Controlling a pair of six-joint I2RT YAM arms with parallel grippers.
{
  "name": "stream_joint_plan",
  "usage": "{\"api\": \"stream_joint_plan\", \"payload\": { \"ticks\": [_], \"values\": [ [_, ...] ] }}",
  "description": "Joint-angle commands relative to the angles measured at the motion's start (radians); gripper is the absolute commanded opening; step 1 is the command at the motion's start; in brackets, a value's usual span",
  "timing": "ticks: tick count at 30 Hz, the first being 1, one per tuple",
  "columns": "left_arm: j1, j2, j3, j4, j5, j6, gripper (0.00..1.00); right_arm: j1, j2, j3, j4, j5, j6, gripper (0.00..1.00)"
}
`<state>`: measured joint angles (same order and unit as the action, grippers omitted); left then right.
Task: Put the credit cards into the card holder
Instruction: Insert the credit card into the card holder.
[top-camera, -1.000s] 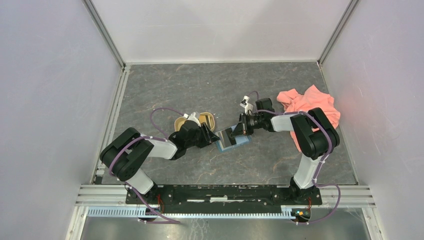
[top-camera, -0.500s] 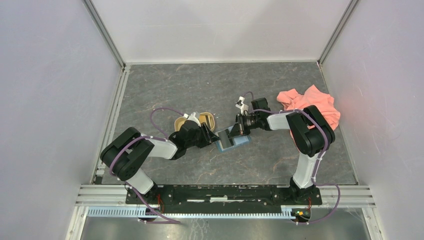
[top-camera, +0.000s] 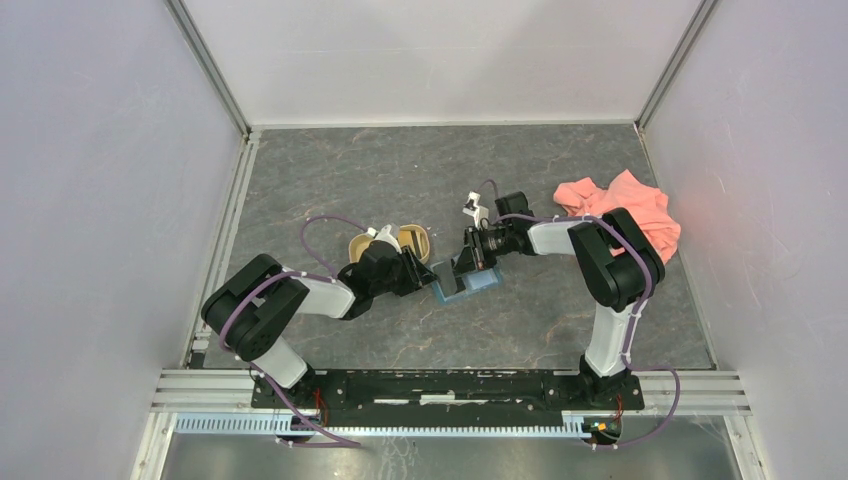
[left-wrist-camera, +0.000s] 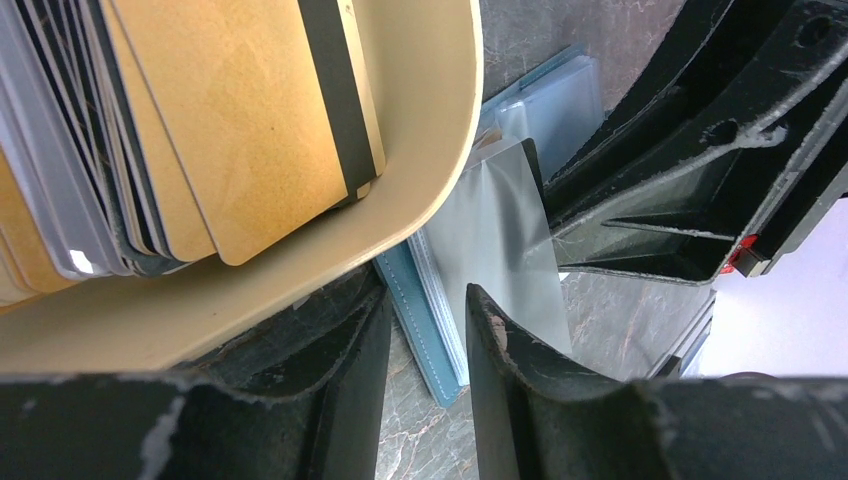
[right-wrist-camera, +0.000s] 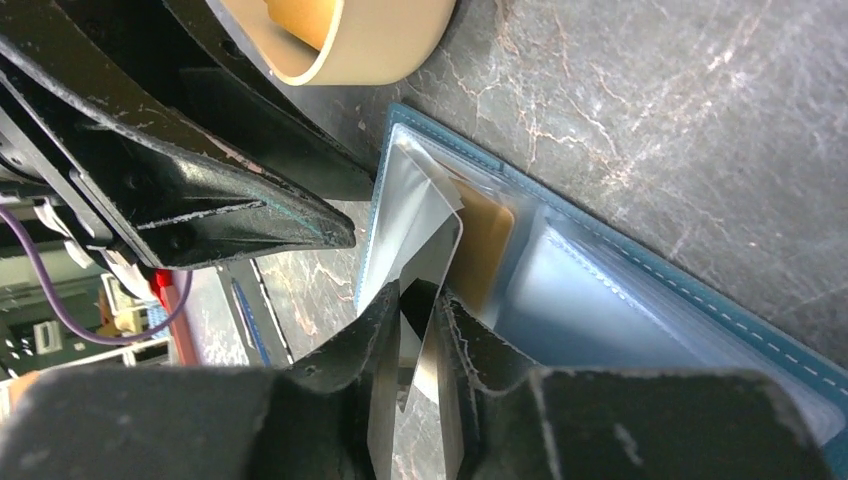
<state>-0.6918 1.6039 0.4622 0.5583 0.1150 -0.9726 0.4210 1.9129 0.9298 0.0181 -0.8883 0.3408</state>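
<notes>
The teal card holder (top-camera: 480, 283) lies open on the table, its clear pockets (right-wrist-camera: 620, 300) facing up; one pocket holds a gold card (right-wrist-camera: 490, 250). A silvery credit card (right-wrist-camera: 425, 235) stands on edge with its tip at a pocket's mouth. My right gripper (right-wrist-camera: 420, 300) has its fingers slightly parted around that card, open, with a dark gap on one side. More credit cards (left-wrist-camera: 230, 130), gold and dark, stand in the tan tray (left-wrist-camera: 400, 215). My left gripper (left-wrist-camera: 428, 298) is open, with the card holder's corner (left-wrist-camera: 430, 350) between its fingertips.
The tan tray (top-camera: 415, 238) sits just left of the card holder, touching my left arm's wrist. A pink cloth (top-camera: 620, 215) lies bunched at the right, behind my right arm. White walls and metal rails close in the table.
My right gripper has moved left over the card holder, tipping the silvery card steeper, and its fingers have parted slightly. The left arm has stayed put, its fingers a little closer.
</notes>
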Motion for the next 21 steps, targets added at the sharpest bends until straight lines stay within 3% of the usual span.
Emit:
{"api": "stream_joint_plan", "payload": {
  "ticks": [1,14,21],
  "values": [
    [-0.012,0.035,-0.027,-0.087,0.008,0.051,0.41,0.014,-0.014,0.038,-0.081,0.088,-0.119,0.29],
    [-0.012,0.027,-0.031,-0.089,0.005,0.052,0.4,0.013,-0.074,0.063,-0.158,0.158,-0.249,0.49],
    [-0.012,0.01,-0.028,-0.098,0.004,0.058,0.4,0.014,-0.106,0.07,-0.188,0.196,-0.309,0.52]
  ]
}}
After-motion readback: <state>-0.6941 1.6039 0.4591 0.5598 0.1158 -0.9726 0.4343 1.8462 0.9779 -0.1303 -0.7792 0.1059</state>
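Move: The black card, mostly in the card holder's left clear pocket, is at the right fingertips; its middle lies about 2 cm left of that hand, 1 cm back and 1 cm lower. The holder's empty right half is some 5 cm to the right and 1 cm back, and the card tray about 13 cm left and 4 cm ahead. From the left hand, the black card's middle is roughly 3 cm right, 1 cm ahead and 1 cm below. The right fingers, already slightly parted around the card's exposed right edge, spread to about half open and come free of the card and the pocket's clear film, while the hand first rises about half a centimetre and then eases about 1 cm forward and to the right, rolling and tipping its fingers a little steeper, some 15 degrees in all. The left hand stays in place at the holder's left edge, its partly open fingers seeming to rest on that edge. ##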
